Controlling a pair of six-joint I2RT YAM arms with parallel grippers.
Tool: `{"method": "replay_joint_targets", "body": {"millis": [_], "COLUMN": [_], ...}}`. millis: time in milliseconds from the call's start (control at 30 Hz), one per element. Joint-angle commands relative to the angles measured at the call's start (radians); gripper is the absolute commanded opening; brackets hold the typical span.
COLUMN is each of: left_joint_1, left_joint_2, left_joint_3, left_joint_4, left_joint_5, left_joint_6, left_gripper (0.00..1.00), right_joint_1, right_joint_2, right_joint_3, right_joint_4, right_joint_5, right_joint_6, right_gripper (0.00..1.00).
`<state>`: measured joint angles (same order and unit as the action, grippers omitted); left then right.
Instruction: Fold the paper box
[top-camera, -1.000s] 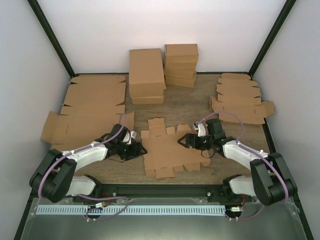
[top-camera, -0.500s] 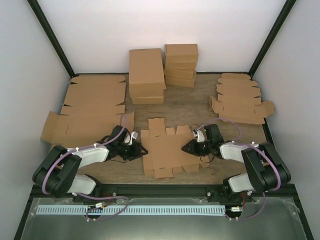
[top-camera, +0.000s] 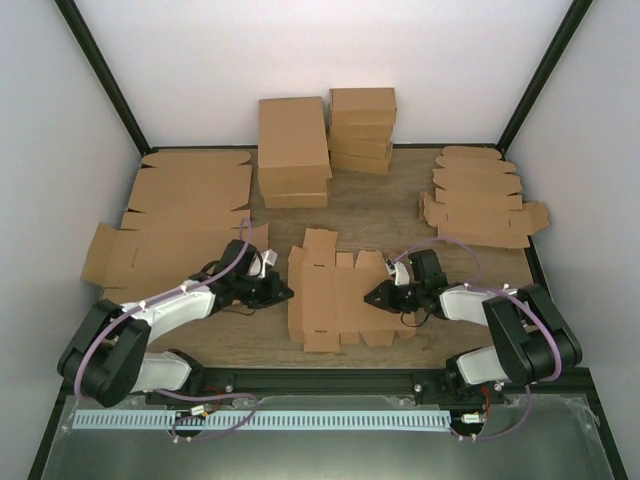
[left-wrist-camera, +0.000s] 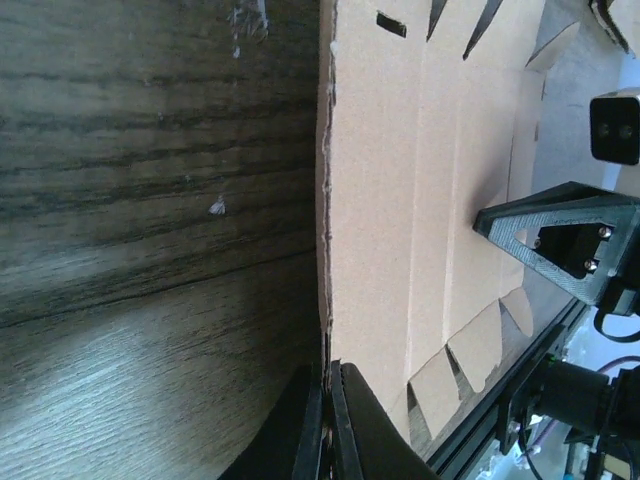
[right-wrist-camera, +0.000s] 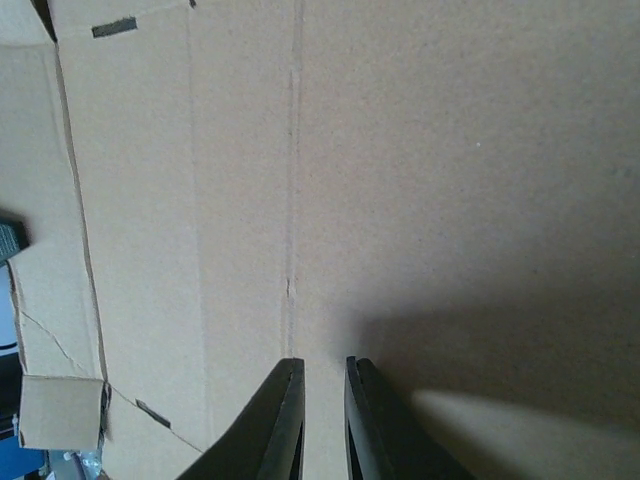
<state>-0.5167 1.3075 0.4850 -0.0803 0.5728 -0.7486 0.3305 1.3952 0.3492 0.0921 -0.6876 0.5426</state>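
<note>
The paper box (top-camera: 335, 295) is a flat brown blank lying between the two arms, with its left panel raised on edge. My left gripper (top-camera: 283, 292) is shut on that left edge; in the left wrist view its jaws (left-wrist-camera: 327, 400) pinch the cardboard (left-wrist-camera: 430, 200) just above the wooden table. My right gripper (top-camera: 374, 294) rests tip-down on the right half of the blank. Its fingers (right-wrist-camera: 325, 375) are almost together with a thin slit between them and nothing in it, over a crease of the cardboard (right-wrist-camera: 420, 150). It also shows in the left wrist view as a black wedge (left-wrist-camera: 482, 222).
Two stacks of folded brown boxes (top-camera: 293, 150) (top-camera: 362, 130) stand at the back. Large flat blanks (top-camera: 185, 215) cover the table's left side and smaller ones (top-camera: 480, 200) lie at the right. A black rail (top-camera: 330, 380) runs along the near edge.
My left gripper closed on the blank's left edge, and that panel now stands up. My right gripper came down onto the blank and its fingers closed to a slit.
</note>
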Motion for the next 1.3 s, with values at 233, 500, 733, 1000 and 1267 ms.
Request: {"method": "replay_joint_targets", "body": {"millis": [233,500,733,1000,1267], "left_joint_1": [-0.008,-0.088,-0.179,-0.302,-0.316], "left_joint_2": [-0.016,-0.037,-0.167,-0.226,-0.242], "left_joint_3": [0.297,0.452,0.437,0.379,0.379], "left_joint_4": [-0.422,-0.551,-0.496,-0.427,-0.438], "left_joint_5": [-0.224,-0.413,-0.487,-0.599,-0.653], "left_joint_6": [0.321,0.453,0.506,0.477,0.459], "left_gripper": [0.04,0.04,0.04,0.04,0.04], "right_joint_1": [0.0,-0.001,-0.002,-0.003,-0.002], "right_joint_2": [-0.168,-0.293,-0.381,-0.475,-0.512], "right_joint_3": [0.117,0.226,0.241,0.217,0.135], "right_joint_4": [-0.185,-0.329,-0.371,-0.427,-0.408], "right_joint_5": [0.068,0.233,0.4,0.564,0.505], "right_joint_6": [-0.078,-0.123,-0.082,-0.013,0.064], "right_gripper": [0.48,0.9,1.0,1.0,1.0]}}
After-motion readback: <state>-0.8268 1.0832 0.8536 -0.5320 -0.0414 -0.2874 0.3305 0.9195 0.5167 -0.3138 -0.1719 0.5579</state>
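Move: The left gripper already pinches the left edge of the paper box blank. The blank's middle lies about 10 cm to its right, level fore and aft and 4 cm below; the far flap is 12 cm ahead and 5 cm right, the near tab 10 cm back and 6 cm right. The nearly shut right gripper is low over the blank, whose right edge lies about 8 cm to its right and a little lower, with the middle some 4 cm to its left. Keep the left fingers shut on the blank's left edge and raise it some 12 cm, swinging forward about 4 cm at first and easing most of the way back, while the wrist rolls about 45 degrees so the far end comes up. Lift the right gripper off the panel by about 10 cm and forward 5, open it wide, then carry it 7 cm right, turning clockwise, towards a place over the right edge. ##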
